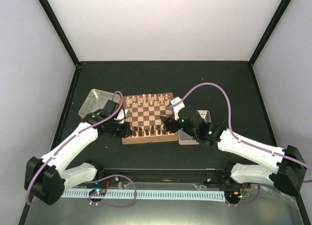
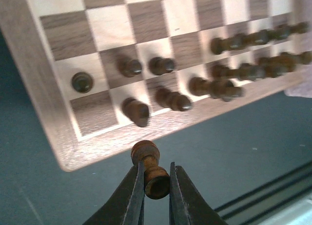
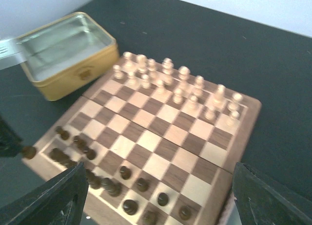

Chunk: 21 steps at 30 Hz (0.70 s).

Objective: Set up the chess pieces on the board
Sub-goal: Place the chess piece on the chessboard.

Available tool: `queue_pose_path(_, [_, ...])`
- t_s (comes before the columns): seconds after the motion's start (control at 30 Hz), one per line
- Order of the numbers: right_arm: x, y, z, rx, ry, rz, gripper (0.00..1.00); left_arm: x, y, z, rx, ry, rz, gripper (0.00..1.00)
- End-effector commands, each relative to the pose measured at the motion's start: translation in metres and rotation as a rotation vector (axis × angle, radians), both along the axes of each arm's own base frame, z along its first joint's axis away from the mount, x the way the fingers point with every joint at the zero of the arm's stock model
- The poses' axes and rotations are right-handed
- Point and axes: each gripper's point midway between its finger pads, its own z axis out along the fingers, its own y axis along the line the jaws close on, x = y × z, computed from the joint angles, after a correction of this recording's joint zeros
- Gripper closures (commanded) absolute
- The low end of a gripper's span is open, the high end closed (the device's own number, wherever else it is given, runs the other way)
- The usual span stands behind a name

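Note:
The board (image 1: 147, 119) lies mid-table, with dark pieces (image 1: 148, 132) along its near two rows and pale pieces along the far rows. My left gripper (image 2: 156, 178) is shut on a dark rook-like piece (image 2: 150, 169), held just off the board's near left corner (image 2: 68, 159), over the dark mat. In the left wrist view the corner square (image 2: 92, 113) beside a dark piece (image 2: 135, 110) is bare. My right gripper (image 1: 168, 121) is open and empty, hovering above the board's near right part (image 3: 195, 186); the dark pieces (image 3: 126, 174) show below it.
An open gold tin (image 1: 95, 102) stands left of the board, also shown in the right wrist view (image 3: 68, 59). A silver tin (image 1: 201, 119) lies right of the board, mostly under my right arm. White enclosure walls border the mat.

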Motion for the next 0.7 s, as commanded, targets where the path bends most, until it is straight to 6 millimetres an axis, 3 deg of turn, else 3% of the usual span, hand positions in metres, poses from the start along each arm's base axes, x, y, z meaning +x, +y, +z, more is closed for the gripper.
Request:
queue_pose_path(0.0, [0.018, -0.019, -0.004, 0.041, 0.045, -0.18, 0.18, 0.008, 0.021, -0.023, 0.164, 0.014, 0.05, 0.96])
queue_pose_path(0.23, [0.019, -0.026, -0.008, 0.044, 0.046, -0.196, 0.18, 0.017, 0.026, -0.041, 0.231, 0.043, 0.074, 0.96])
queue_pose_path(0.67, [0.023, -0.035, -0.012, 0.026, 0.044, -0.224, 0.18, 0.025, 0.011, -0.057, 0.194, 0.082, 0.05, 0.93])
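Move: The left gripper holds a dark chess piece. Its goal, the empty near-left corner square, lies about 2 cm ahead, 1 cm to its left and 10 cm below. The knight stands roughly 2 cm ahead and 2 cm to the right, the corner pawn some 5 cm ahead and 1 cm to the left, both about 8 cm below. From the open right gripper, the corner square is about 15 cm left, 3 cm back and 19 cm down. Bring the left gripper down about 6 cm, easing forward and left some 2 cm each, so the held piece comes over the corner square beside the knight and behind the pawn. Swing the fingers some 15 degrees nearer to plumb and keep them shut. Draw the open right gripper a few centimetres right, forward and down, away from that corner. ##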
